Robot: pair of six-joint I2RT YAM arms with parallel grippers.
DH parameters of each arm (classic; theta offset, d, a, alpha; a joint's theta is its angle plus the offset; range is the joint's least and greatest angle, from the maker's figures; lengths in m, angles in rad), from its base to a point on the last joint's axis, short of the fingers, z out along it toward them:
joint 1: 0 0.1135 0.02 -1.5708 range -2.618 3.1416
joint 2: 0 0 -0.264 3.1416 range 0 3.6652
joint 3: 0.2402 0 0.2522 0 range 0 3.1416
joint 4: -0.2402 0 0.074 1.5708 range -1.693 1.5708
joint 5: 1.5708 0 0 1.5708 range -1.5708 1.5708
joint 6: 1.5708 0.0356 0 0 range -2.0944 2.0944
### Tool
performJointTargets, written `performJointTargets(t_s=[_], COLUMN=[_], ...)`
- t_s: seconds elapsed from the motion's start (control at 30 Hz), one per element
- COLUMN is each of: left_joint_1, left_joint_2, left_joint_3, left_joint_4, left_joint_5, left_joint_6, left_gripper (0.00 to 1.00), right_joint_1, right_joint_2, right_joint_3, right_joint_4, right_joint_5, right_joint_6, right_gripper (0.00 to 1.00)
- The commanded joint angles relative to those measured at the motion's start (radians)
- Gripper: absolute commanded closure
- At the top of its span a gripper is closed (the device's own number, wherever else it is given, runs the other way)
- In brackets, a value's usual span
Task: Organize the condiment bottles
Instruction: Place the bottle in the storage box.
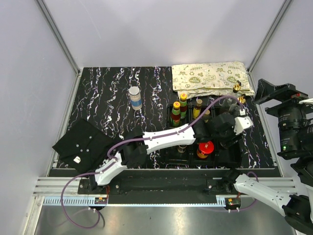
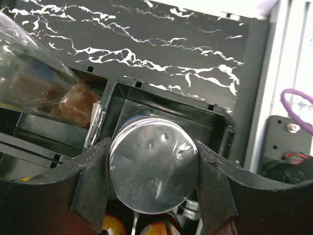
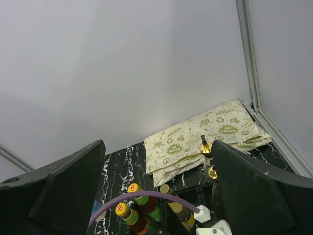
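Observation:
My left gripper reaches across to the right side of the black compartment tray. In the left wrist view its fingers press both sides of a grey-lidded shaker, held over a tray compartment. A clear glass bottle leans in at the upper left. Slim yellow-capped sauces, a red-lidded jar and gold-spouted bottles stand in the tray. Another grey-lidded shaker stands alone on the table. My right gripper is raised at the right, open and empty.
A printed cream bag lies at the back right, just behind the tray. A black cloth lies at the front left. White walls close in the marbled table on three sides. The left arm's purple cable arcs over the tray.

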Motion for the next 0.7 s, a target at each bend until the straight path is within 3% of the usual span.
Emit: performJointTargets(t_s=[0.0, 0.2, 0.3, 0.33, 0.43, 0.47, 0.53, 0.57, 0.67], left_joint_1=[-0.007, -0.007, -0.007, -0.007, -0.006, -0.006, -0.006, -0.006, -0.006], left_joint_2=[0.031, 0.074, 0.088, 0.092, 0.091, 0.086, 0.065, 0.054, 0.002], left_joint_3=[0.108, 0.128, 0.133, 0.134, 0.133, 0.131, 0.128, 0.121, 0.081], left_joint_4=[0.077, 0.069, 0.071, 0.072, 0.074, 0.074, 0.088, 0.094, 0.13], left_joint_5=[-0.099, -0.174, -0.193, -0.194, -0.197, -0.196, -0.197, -0.2, -0.2], left_joint_6=[0.036, 0.027, 0.022, 0.019, 0.018, 0.016, 0.021, 0.024, 0.033], left_gripper=[0.87, 0.79, 0.68, 0.58, 0.41, 0.28, 0.13, 0.01, 0.01], right_joint_1=[-0.006, -0.004, -0.004, -0.004, -0.004, -0.006, -0.006, -0.004, -0.004], right_joint_2=[-0.023, -0.037, -0.041, -0.044, -0.047, -0.047, -0.049, -0.05, -0.056], right_joint_3=[-0.018, -0.035, -0.038, -0.04, -0.041, -0.041, -0.038, -0.037, -0.036], right_joint_4=[-0.023, -0.043, -0.049, -0.052, -0.056, -0.059, -0.065, -0.066, -0.078], right_joint_5=[-0.01, -0.012, -0.012, -0.01, -0.009, -0.007, -0.006, -0.004, -0.003], right_joint_6=[0.031, 0.048, 0.051, 0.053, 0.054, 0.054, 0.056, 0.06, 0.07], right_gripper=[0.0, 0.0, 0.0, 0.0, 0.0, 0.0, 0.0, 0.0, 0.0])
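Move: The silver-lidded bottle is already in my left fingers, low over the box's front right compartment, whose middle lies roughly level with my hand, about 3 cm to its right and 10 cm below. The leaning glass bottle stands some 13 cm ahead and 2 cm right of my left hand, and a red-lidded jar about 9 cm to its left, level with it. From my high, empty right hand the compartment is about level, 3 cm left and some 45 cm down. I sink my left hand the last 2.5 cm, easing forward and a little right, to set the bottle in the compartment. Then I hold that height and spread my fingers wide to let go of it, still drifting towards the glass bottle, nearly 3 cm forward in all, with the wrist turning a few degrees counter-clockwise. ##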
